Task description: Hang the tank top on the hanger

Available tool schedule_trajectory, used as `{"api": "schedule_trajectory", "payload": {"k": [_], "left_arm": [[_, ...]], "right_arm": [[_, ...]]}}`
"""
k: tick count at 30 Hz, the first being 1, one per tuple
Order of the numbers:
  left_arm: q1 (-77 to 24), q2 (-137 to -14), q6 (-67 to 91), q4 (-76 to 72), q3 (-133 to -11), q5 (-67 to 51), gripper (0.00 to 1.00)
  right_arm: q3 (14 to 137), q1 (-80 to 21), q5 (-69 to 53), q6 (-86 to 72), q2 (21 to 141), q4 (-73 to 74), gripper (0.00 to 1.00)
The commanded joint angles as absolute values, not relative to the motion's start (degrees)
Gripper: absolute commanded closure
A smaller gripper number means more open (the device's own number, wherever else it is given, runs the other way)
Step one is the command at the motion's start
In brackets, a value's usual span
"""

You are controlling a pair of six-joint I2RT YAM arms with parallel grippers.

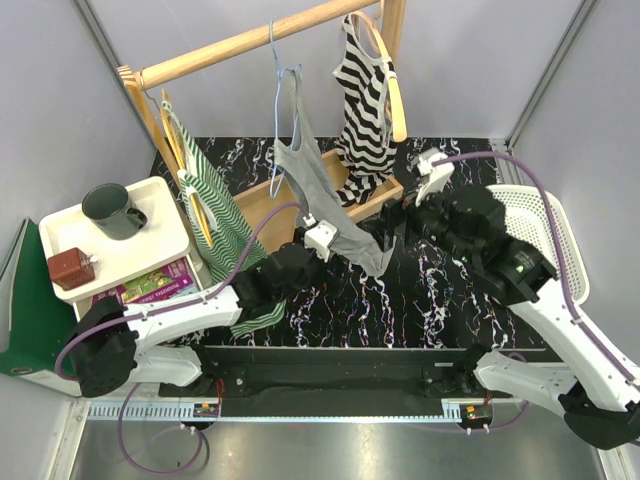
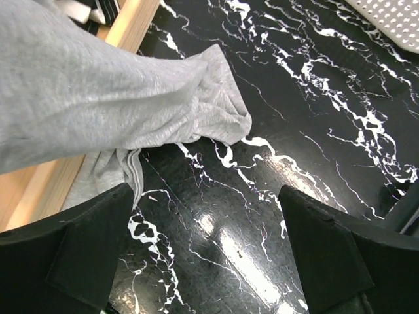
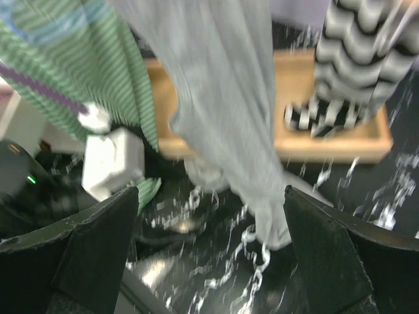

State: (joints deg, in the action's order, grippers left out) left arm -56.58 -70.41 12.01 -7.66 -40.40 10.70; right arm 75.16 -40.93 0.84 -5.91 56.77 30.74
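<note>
The grey tank top point(image 1: 318, 190) hangs by its straps from the light-blue wire hanger point(image 1: 277, 70), which is hooked on the wooden rail. Its lower end trails down to the black marble table point(image 1: 400, 300). In the left wrist view the tank top point(image 2: 98, 91) fills the upper left, ahead of my left gripper point(image 2: 206, 190), which is open over bare table. My right gripper point(image 3: 211, 191) is open too, with the tank top point(image 3: 222, 111) hanging just beyond its fingers and nothing between them. From above, the right gripper point(image 1: 392, 228) sits close to the right of the hem.
The wooden rail point(image 1: 250, 42) also carries a black-and-white striped top point(image 1: 365, 110) and a green-and-white striped top point(image 1: 215, 210). The rack's wooden base point(image 1: 375, 190) lies behind the grippers. At left, a white side table holds a green mug point(image 1: 112, 210) and a red box point(image 1: 70, 268). A white basket point(image 1: 545, 215) is at right.
</note>
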Motion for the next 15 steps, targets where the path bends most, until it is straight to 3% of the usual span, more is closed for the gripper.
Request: {"api": "schedule_trajectory", "payload": {"k": [1, 6, 15], "left_arm": [[-56.69, -71.89, 14.50, -12.39, -38.50, 12.30, 0.01], [-56.69, -70.32, 14.68, -13.71, -35.25, 11.78, 0.01], [-56.69, -67.07, 15.20, -15.73, -28.92, 10.98, 0.01]], "right_arm": [[65.07, -41.04, 1.06, -11.33, 57.74, 30.41, 0.00], [57.94, -41.04, 6.14, -14.32, 64.58, 27.34, 0.00], [51.77, -40.43, 7.91, -12.75, 81.90, 8.45, 0.00]]}}
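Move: The right hand is high over the near, lower end of the grey tank top: its hem lies about 32 cm below, some 4 cm ahead and 1 cm to the right. The wooden tray is roughly 20 cm ahead, 12 cm left and 34 cm down. From the left hand, that hem is some 5 cm ahead, 10 cm right and 11 cm lower; the hem's left corner is about 5 cm ahead, 2 cm left and 13 cm down. The right hand plunges about 25 cm almost straight down, easing a little forward, and tips its fingers some 30 degrees further down towards the hanging grey tank top's hem, both fingers still wide open and no grip taken yet. Meanwhile the left hand, also still wide open, sinks about 5 cm while drifting left and slightly back, coming down towards the hem's left corner beside the tray. ##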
